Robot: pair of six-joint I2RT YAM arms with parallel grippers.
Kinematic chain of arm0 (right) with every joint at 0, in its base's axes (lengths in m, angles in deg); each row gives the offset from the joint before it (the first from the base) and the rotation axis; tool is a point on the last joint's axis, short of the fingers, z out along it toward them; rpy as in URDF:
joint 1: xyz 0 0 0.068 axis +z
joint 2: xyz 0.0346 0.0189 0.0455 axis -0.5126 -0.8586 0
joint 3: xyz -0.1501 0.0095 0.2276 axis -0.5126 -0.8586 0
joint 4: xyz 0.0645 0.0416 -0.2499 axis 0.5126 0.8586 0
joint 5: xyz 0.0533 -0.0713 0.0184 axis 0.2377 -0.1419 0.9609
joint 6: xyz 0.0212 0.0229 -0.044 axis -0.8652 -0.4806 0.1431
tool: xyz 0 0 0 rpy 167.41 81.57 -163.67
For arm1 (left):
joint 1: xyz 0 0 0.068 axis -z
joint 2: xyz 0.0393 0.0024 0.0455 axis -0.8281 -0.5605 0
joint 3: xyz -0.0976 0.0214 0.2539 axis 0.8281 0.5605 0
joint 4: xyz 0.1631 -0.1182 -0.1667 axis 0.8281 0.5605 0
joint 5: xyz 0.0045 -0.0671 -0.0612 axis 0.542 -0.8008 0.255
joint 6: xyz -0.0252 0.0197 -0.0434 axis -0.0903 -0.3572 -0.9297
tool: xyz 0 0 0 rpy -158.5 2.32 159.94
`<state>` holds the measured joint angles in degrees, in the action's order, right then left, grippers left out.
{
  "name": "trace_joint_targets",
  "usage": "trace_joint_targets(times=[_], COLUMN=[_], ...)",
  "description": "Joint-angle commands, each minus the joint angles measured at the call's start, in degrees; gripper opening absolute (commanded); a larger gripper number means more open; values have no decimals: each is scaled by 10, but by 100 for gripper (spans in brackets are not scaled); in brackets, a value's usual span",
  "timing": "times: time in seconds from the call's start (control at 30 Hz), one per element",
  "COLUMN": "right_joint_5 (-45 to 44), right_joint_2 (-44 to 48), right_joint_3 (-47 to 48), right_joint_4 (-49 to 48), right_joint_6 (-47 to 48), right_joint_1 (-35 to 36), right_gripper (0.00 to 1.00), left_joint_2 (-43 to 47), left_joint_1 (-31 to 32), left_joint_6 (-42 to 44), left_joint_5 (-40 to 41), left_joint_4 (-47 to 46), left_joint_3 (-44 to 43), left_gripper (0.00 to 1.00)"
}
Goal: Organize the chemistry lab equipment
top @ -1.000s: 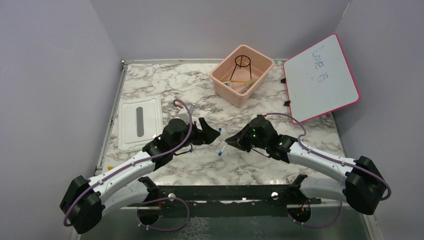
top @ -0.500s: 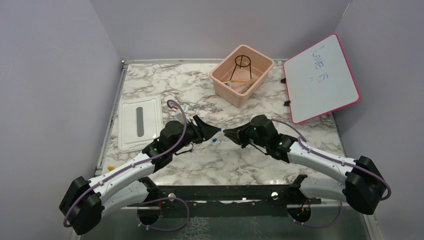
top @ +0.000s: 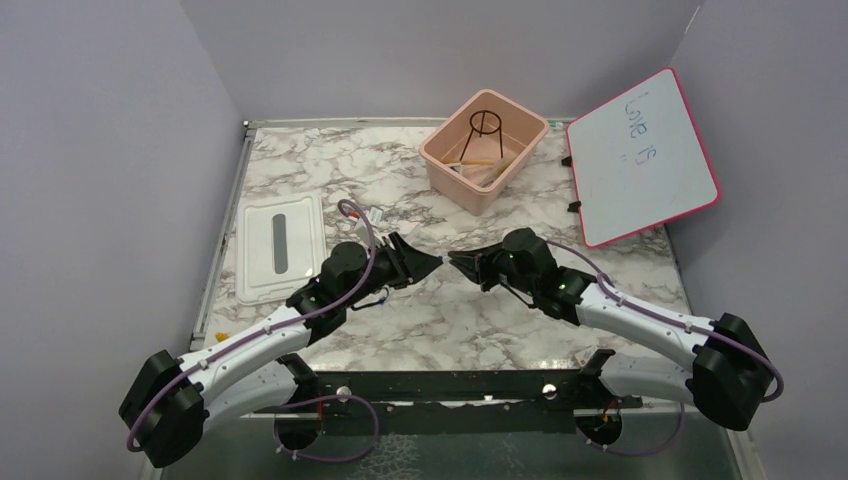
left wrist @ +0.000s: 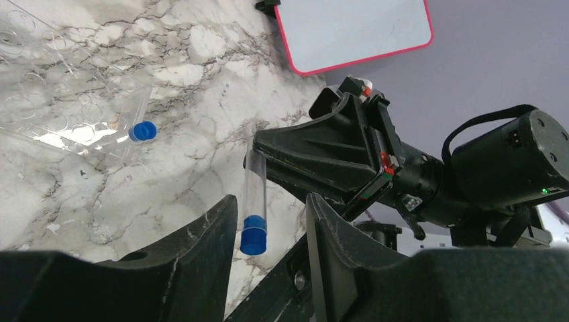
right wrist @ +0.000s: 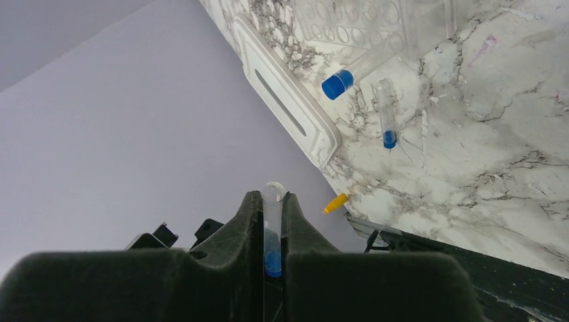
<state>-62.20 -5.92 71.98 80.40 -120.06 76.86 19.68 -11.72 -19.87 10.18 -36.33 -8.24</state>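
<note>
My right gripper [right wrist: 272, 196] is shut on a clear test tube [right wrist: 272, 228] with a blue cap. In the left wrist view that tube [left wrist: 254, 194] hangs cap down from the right gripper [left wrist: 263, 149]. It sits between the fingers of my left gripper [left wrist: 272, 198], closer to the left finger, with a gap on each side. The left jaws stand apart. From above, the two grippers meet tip to tip, left [top: 432, 264] and right [top: 458, 261], over the table's middle. A black wire tripod [top: 485, 125] stands in the pink bin [top: 470, 192].
Another blue-capped tube [left wrist: 137, 131] lies by a clear rack [left wrist: 40, 100]. A smaller tube [right wrist: 387, 121] and a yellow piece [right wrist: 335, 202] lie near the white lid [top: 281, 246]. The pink-framed whiteboard [top: 640, 155] leans at the back right.
Both grippers have moved toward each other and now meet. The left jaws have narrowed around the tube's capped end. The right gripper stays shut on the tube.
</note>
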Motion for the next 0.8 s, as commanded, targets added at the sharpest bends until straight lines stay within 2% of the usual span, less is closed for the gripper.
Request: trace_joint_targets(times=[0.0,0.07,0.23,0.37,0.47,0.53,0.7,0.77], right_joint_5=[-26,-26,-21,-21,-20,-20,-21,-26], right_joint_2=[7,8,5,3,2,0,-1,-2], right_joint_3=[18,16,12,12,12,12,13,17], right_joint_4=[-14,-14,-16,-20,-21,-21,-21,-10], right_joint_6=[-9,-9,-12,-14,-14,-14,-8,5], right_joint_1=[-3,-3,-3,-3,-3,-3,-3,-3], right_gripper=[1,1,1,1,1,1,2,11], left_joint_2=[12,17,18,13,10,9,11,12], left_joint_1=[6,6,6,6,6,6,6,6], left_joint_6=[22,25,40,42,42,43,51,62], left_joint_5=[-12,-8,-5,-6,-8,-9,0,7], left_joint_4=[-8,-4,3,9,14,15,23,34], left_joint_3=[9,11,1,-2,-1,0,-5,-12], left_gripper=[43,40,24,24,33,32,19,13])
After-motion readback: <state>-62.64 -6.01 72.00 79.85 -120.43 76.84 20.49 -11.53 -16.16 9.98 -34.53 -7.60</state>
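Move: The blue cap of the held test tube is about 1 cm below the left hand, straight ahead 0 and sideways 0; from the right hand, which already grips the tube's other end, it is some 3 cm back, 2 cm left and 3 cm above. From the left hand, the clear rack is around 8 cm ahead, 5 cm left and 14 cm down; the loose tube is roughly 2 cm back, 10 cm left and 19 cm down. The tube's blue cap is taken between the left finger pads: the left hand sinks about 1 cm and eases back roughly half a centimetre, almost without turning, while its half-open fingers narrow, open slightly again, then close on the cap. The right hand stays in place and keeps its pinch on the tube's clear end. ##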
